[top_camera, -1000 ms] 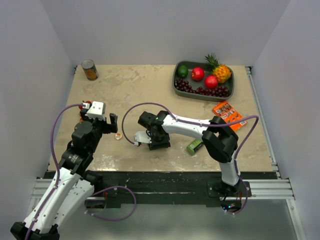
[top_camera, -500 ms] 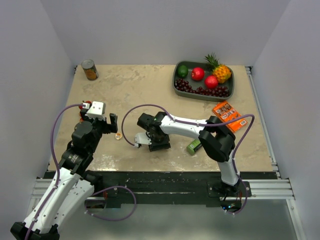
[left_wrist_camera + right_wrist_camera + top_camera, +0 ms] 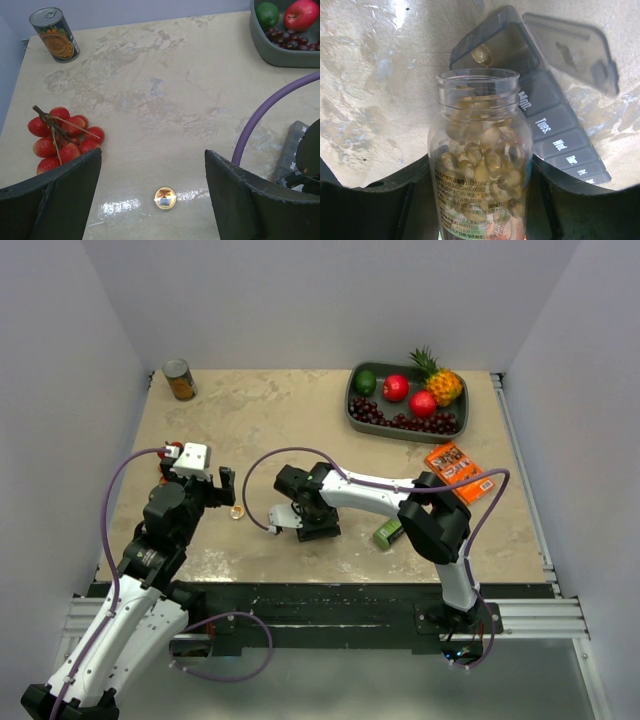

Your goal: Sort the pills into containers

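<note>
My right gripper point(image 3: 477, 200) is shut on a clear plastic bottle point(image 3: 480, 150) full of yellowish-amber pills point(image 3: 485, 155). The bottle's open mouth points at the grey strip of containers point(image 3: 555, 125). The end compartment's lid is flipped open, and one pill point(image 3: 482, 54) lies inside it. The other compartments, marked Mon., Tues. and Wed., are closed. In the top view the right gripper point(image 3: 305, 512) hovers over the strip point(image 3: 282, 517) near the table's front middle. My left gripper point(image 3: 152, 165) is open and empty, high above the table, to the left of a small round gold cap point(image 3: 165, 197).
A bunch of red strawberries point(image 3: 60, 137) lies left of the left gripper. A tin can point(image 3: 180, 379) stands at the back left, and a dark fruit tray point(image 3: 352, 410) at the back right. A green can lies in front of the right forearm, and an orange packet point(image 3: 459, 471) right of the arm.
The right arm's forearm has shifted slightly with the bottle still held. The left arm has not moved.
</note>
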`<state>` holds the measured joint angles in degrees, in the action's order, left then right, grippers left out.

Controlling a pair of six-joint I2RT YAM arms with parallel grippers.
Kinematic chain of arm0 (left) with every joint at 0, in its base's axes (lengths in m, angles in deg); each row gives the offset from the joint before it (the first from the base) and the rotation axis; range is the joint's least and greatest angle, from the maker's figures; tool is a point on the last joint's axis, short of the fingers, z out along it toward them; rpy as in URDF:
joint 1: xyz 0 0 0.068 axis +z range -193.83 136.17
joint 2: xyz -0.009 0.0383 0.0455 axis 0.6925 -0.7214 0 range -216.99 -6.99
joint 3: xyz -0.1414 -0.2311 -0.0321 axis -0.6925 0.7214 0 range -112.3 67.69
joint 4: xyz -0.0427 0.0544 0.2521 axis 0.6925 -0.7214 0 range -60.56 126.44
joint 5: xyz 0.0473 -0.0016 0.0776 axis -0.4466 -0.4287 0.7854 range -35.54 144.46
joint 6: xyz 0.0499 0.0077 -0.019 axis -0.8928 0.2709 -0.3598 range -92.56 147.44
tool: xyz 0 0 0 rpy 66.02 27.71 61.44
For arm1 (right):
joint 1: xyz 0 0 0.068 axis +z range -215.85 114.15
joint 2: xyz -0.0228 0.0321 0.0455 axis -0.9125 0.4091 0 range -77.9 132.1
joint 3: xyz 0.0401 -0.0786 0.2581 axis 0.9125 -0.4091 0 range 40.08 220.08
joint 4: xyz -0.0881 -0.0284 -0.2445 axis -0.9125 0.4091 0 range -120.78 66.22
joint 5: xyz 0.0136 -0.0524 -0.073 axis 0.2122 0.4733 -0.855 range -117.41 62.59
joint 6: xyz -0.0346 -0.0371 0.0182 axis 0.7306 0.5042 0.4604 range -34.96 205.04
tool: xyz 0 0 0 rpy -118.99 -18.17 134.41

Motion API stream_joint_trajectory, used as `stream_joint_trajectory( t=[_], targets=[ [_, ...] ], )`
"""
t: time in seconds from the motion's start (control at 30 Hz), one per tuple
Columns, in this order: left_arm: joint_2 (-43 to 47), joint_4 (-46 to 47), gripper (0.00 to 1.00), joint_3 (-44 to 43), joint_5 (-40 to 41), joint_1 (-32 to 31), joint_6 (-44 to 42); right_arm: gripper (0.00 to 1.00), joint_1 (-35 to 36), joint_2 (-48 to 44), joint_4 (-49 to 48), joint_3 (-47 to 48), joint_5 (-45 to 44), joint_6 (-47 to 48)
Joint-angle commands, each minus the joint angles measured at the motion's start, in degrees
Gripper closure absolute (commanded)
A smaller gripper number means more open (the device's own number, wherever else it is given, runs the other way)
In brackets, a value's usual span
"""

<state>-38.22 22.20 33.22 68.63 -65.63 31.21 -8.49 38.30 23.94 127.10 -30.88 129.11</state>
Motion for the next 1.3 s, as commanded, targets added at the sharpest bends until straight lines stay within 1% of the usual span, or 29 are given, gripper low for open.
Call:
stream_joint_trajectory(
  t=[0.0, 0.33, 0.47, 0.67, 0.77, 0.83, 0.9, 0.93, 1.0, 1.03, 1.07, 1.1, 1.13, 1.17, 1.2, 1.23, 1.27],
  targets=[
    [0.46, 2.73, 0.12, -0.41, 0.50, 0.18, -1.04, 0.96, 0.03, -1.33, 0.92, 2.97, 1.00, -0.74],
    [0.55, 2.73, 0.12, -0.41, 0.50, 0.18, -1.05, 0.96, -1.02, -2.03, 1.35, 3.50, 3.29, -0.92],
    [0.55, 2.73, 0.12, -0.41, 0.59, 0.18, -0.96, 0.96, -1.90, -2.82, 1.44, 3.24, 6.18, -0.83],
    [0.64, 2.55, 0.12, -0.41, 0.77, 0.18, -0.96, 0.96, -4.36, -6.95, 1.88, 3.06, 9.96, -0.39],
    [0.90, 2.64, 0.12, -0.41, 0.85, 0.18, -0.96, 0.96, -7.08, -10.72, 2.15, 2.98, 14.61, 0.22],
    [1.16, 2.73, 0.12, -0.33, 1.03, 0.27, -1.04, 0.96, -8.84, -13.18, 2.67, 3.33, 19.44, 1.09],
    [1.34, 2.81, 0.12, -0.24, 1.21, 0.18, -1.13, 0.96, -12.18, -17.57, 2.76, 3.68, 23.75, 1.45],
    [1.60, 2.99, 0.12, -0.15, 1.21, 0.18, -1.13, 0.96, -13.41, -19.16, 3.20, 4.29, 28.29, 2.24],
    [1.69, 3.08, 0.12, -0.06, 1.38, 0.18, -1.22, 0.96, -17.97, -24.34, 3.29, 5.17, 33.06, 2.77],
    [1.78, 3.16, 0.12, 0.11, 1.47, 0.18, -1.22, 0.96, -19.99, -25.92, 3.38, 6.30, 39.35, 3.21],
    [1.78, 3.25, 0.12, 0.11, 1.38, 0.18, -1.22, 0.96, -24.10, -29.51, 3.29, 6.93, 42.11, 3.38],
    [1.78, 3.34, 0.12, 0.20, 1.38, 0.27, -1.22, 0.96, -26.49, -31.20, 3.03, 7.54, 45.53, 3.47],
    [1.78, 3.34, 0.12, 0.29, 1.30, 0.18, -1.13, 0.96, -28.78, -33.39, 1.02, 8.07, 51.48, 2.78],
    [1.69, 3.52, 0.12, 0.29, 0.95, 0.18, -1.22, 0.96, -33.67, -35.24, -0.74, 7.90, 55.02, 1.64],
    [1.78, 3.52, 0.12, 0.29, 0.86, 0.18, -1.22, 0.96, -36.07, -39.61, -3.10, 7.20, 58.19, 0.06],
    [1.87, 3.52, 0.12, 0.38, 0.77, 0.18, -1.22, 0.96, -38.27, -41.56, -8.26, 5.11, 61.27, -3.69],
    [1.87, 3.60, 0.12, 0.38, 0.51, 0.18, -1.13, 0.96, -42.29, -43.24, -10.92, 3.52, 69.13, -5.47]
  ],
)
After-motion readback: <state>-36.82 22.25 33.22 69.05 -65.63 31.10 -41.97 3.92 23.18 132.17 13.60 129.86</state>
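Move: I still hold the pill jar in my right hand, its mouth pointing left at the organizer's open Sunday compartment, which lies about 4 cm left of this hand, level with it and 3 cm lower. The organizer's middle is some 5 cm ahead, the green can 14 cm to the right, and the fruit tray 31 cm ahead and 20 cm right. From my left hand the Sunday compartment is roughly 15 cm right, 3 cm back and 23 cm down. I keep my right hand almost still beside the Sunday compartment at first, then sweep it fast and steeply up about 27 cm, away from the organizer, drifting a little right and forward towards the fruit tray. As it climbs I roll the wrist some 55 degrees, left side rising, so the jar's mouth tips upward; my fingers keep their hold on the jar. ##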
